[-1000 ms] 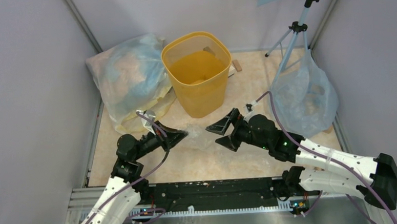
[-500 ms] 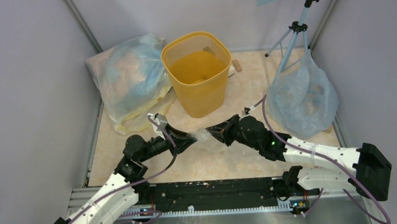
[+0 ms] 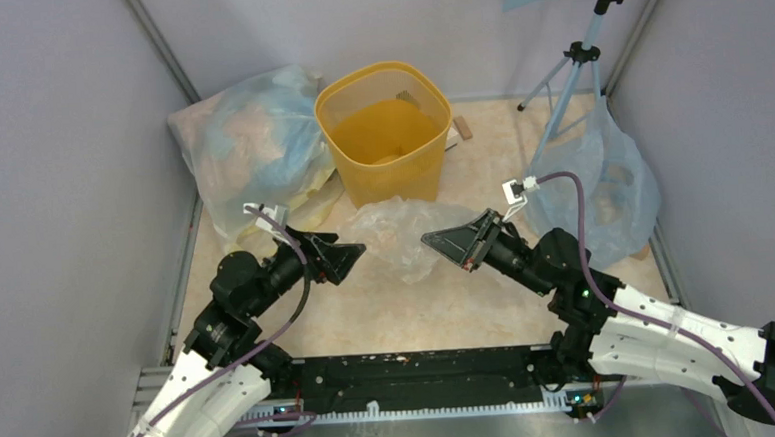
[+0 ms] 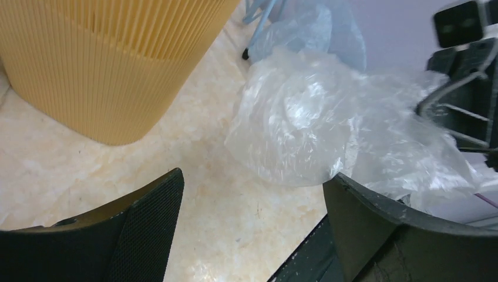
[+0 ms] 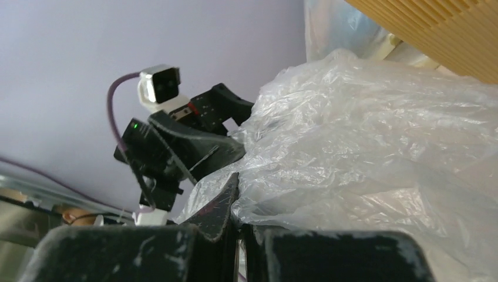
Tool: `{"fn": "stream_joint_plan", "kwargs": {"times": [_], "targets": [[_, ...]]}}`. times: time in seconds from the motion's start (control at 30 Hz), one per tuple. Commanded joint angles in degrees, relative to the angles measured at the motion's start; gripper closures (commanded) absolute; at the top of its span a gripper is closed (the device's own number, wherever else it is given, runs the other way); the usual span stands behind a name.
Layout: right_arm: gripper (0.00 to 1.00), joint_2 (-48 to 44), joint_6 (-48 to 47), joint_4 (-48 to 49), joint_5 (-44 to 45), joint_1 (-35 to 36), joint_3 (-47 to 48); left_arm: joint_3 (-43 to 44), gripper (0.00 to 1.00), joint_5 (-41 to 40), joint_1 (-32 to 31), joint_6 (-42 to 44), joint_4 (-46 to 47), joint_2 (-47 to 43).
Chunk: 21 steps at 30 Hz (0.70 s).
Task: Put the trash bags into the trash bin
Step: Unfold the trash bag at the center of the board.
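A clear, wrinkly trash bag (image 3: 396, 233) hangs puffed up just in front of the yellow trash bin (image 3: 384, 139). My right gripper (image 3: 439, 243) is shut on the bag's right edge. The right wrist view shows film (image 5: 376, 141) pinched between the closed fingers, with my right gripper (image 5: 242, 197) at the bottom of that view. My left gripper (image 3: 347, 262) stands open just left of the bag, apart from it. In the left wrist view the bag (image 4: 317, 123) lies beyond my left gripper (image 4: 252, 185), and only bare floor shows between its fingers (image 4: 147, 223). The bin (image 4: 100, 59) stands at upper left in that view.
A big bluish sack (image 3: 250, 156) leans at the back left against the bin. Another bluish sack (image 3: 594, 188) sits at the right, under a tripod (image 3: 575, 58). Grey walls close in on both sides and behind.
My left gripper has let go of the bag, opened and risen a little. My right gripper has shut on the bag and lifted it, so the film now billows up.
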Motion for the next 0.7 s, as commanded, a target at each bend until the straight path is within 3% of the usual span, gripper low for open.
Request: {"fn": "stream_joint_plan", "kwargs": {"times": [0.0,0.13,0.33,0.53,0.67], "targets": [[1.0,-2.7,-11.5,-3.8,-3.6,0.4,0.4,2.2,0.08,1.8,-0.1,-0.9,-5.0,3.0],[1.0,-4.3,-14.0,-6.4,-5.3,0.4,-1.8,0.1,0.05,6.3,-0.1,0.4,0.4,-0.1],[1.0,-7.8,-12.8,-12.3,0.3,0.4,-6.0,-0.5,0.05,6.1,-0.1,3.4,-1.9,-0.2],[1.0,-8.8,0.7,-24.7,13.8,0.4,-2.6,-5.0,0.1,15.0,-0.1,10.6,2.9,0.4],[1.0,-6.7,6.6,-34.0,18.4,0.4,3.2,-8.5,0.13,16.0,-0.1,9.8,10.0,-0.9]]}}
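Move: The crumpled translucent trash bag is already pinched in the right hand, its body about 5 cm ahead of those fingertips, 3 cm left and 7 cm below. The yellow bin stands roughly 25 cm ahead of that hand, 6 cm left and 17 cm lower. From the open, empty left hand, the trash bag is about 5 cm ahead, 12 cm right and slightly below; the filled bag lies some 22 cm ahead and 19 cm left, 17 cm below. The trash bag is carried down about 10 cm and some 5 cm to the right by the right hand, which keeps its pinch while its left-pointing fingers dip roughly 20 degrees. The left hand, staying wide open, draws away from the bag, sinking about 5 cm and easing a little back and right as it turns clockwise. ##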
